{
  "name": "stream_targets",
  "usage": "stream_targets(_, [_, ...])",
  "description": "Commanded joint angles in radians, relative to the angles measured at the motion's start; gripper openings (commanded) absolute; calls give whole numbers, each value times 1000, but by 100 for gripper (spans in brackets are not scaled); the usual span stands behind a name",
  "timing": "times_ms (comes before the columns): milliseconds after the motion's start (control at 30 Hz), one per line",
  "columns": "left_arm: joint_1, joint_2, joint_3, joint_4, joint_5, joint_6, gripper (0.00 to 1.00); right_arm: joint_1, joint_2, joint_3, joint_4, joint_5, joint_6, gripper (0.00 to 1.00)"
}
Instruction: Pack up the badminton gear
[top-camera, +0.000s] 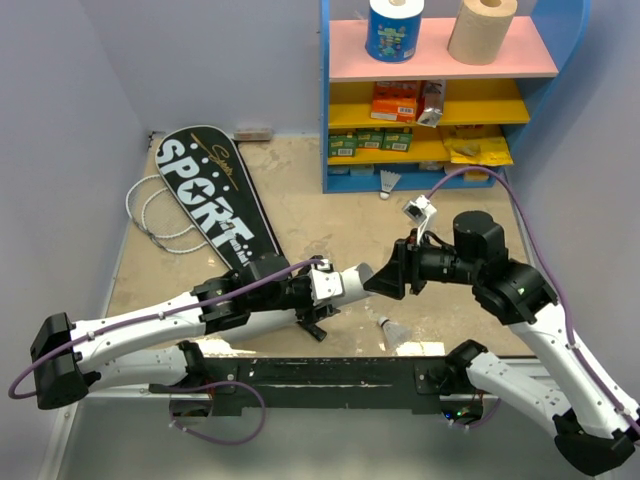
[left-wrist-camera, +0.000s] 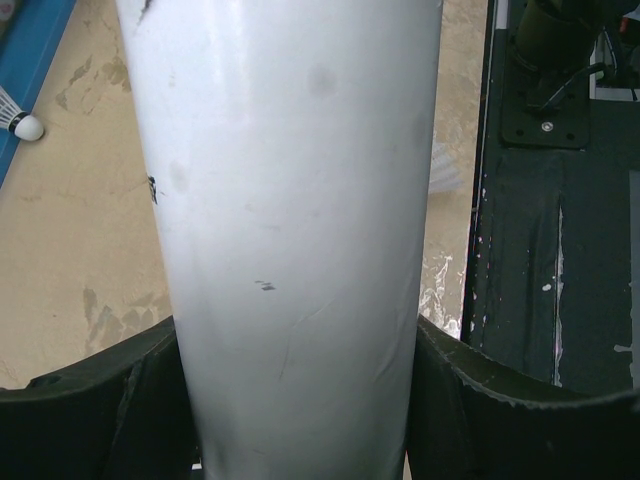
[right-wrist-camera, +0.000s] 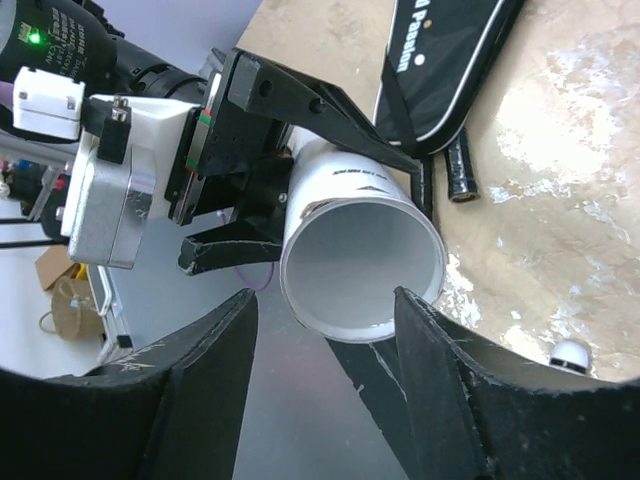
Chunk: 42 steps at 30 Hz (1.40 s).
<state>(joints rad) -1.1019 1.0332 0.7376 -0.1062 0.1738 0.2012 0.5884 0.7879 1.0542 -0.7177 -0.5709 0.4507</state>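
Observation:
My left gripper (top-camera: 335, 285) is shut on the long white tube (top-camera: 350, 282) and holds it level above the table, open mouth to the right. The tube fills the left wrist view (left-wrist-camera: 290, 220) between my fingers (left-wrist-camera: 520, 410). My right gripper (top-camera: 377, 283) is open and empty, right at the tube's mouth (right-wrist-camera: 362, 265), its fingers (right-wrist-camera: 200, 390) spread narrower than the rim. The black "SPORT" cover (top-camera: 215, 200) lies at the back left beside a looped white cord (top-camera: 158, 215). One shuttlecock (top-camera: 392, 332) lies near the front edge, another (top-camera: 390, 183) by the shelf.
A blue shelf unit (top-camera: 455, 95) stands at the back right with paper rolls (top-camera: 482, 30), orange boxes and yellow packets. The black base rail (top-camera: 330, 372) runs along the near edge. A black racket handle (right-wrist-camera: 462, 170) pokes out from under the cover.

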Motion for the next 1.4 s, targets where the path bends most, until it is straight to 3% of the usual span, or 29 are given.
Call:
stream_targets(0, [-1, -18, -15, 28, -7, -19, 19, 4, -1, -20, 112, -70, 42, 57])
stream_targets(800, [-1, 10, -14, 34, -31, -20, 18, 22, 20, -109, 248, -107, 117, 41])
stream_targets(1133, [-1, 14, -10, 34, -48, -19, 17, 28, 25, -112, 250, -103, 112, 20])
stream_targets(1300, [-1, 13, -10, 28, -59, -16, 17, 28, 33, -105, 230, -86, 98, 0])
stream_targets(1367, [-1, 11, -9, 20, -68, -17, 17, 28, 34, -99, 222, -67, 91, 0])
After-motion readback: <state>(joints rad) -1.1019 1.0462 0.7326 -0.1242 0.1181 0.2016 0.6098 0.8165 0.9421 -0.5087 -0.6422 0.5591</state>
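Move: The open mouth of the white tube, which my left hand holds, faces my right hand: its middle is about 3 cm to the left, 2 cm ahead and 1 cm lower. From my left hand that mouth lies some 11 cm right, 3 cm ahead and 5 cm higher. Well below my right hand, some 22 cm down, the near shuttlecock lies about 5 cm right and 3 cm ahead, and a racket handle's end about 14 cm left, level fore and aft. My right hand eases left about 2.5 cm, sinking nearly 1 cm and rolling slightly, up to the base-side edge of the tube's mouth, while its fingers close from a bit over half open to fully shut with the tips at that rim; whether they nip the wall can't be made out. My left hand keeps its grip around the tube and sinks about 1 cm, drifting slightly forward and left. ##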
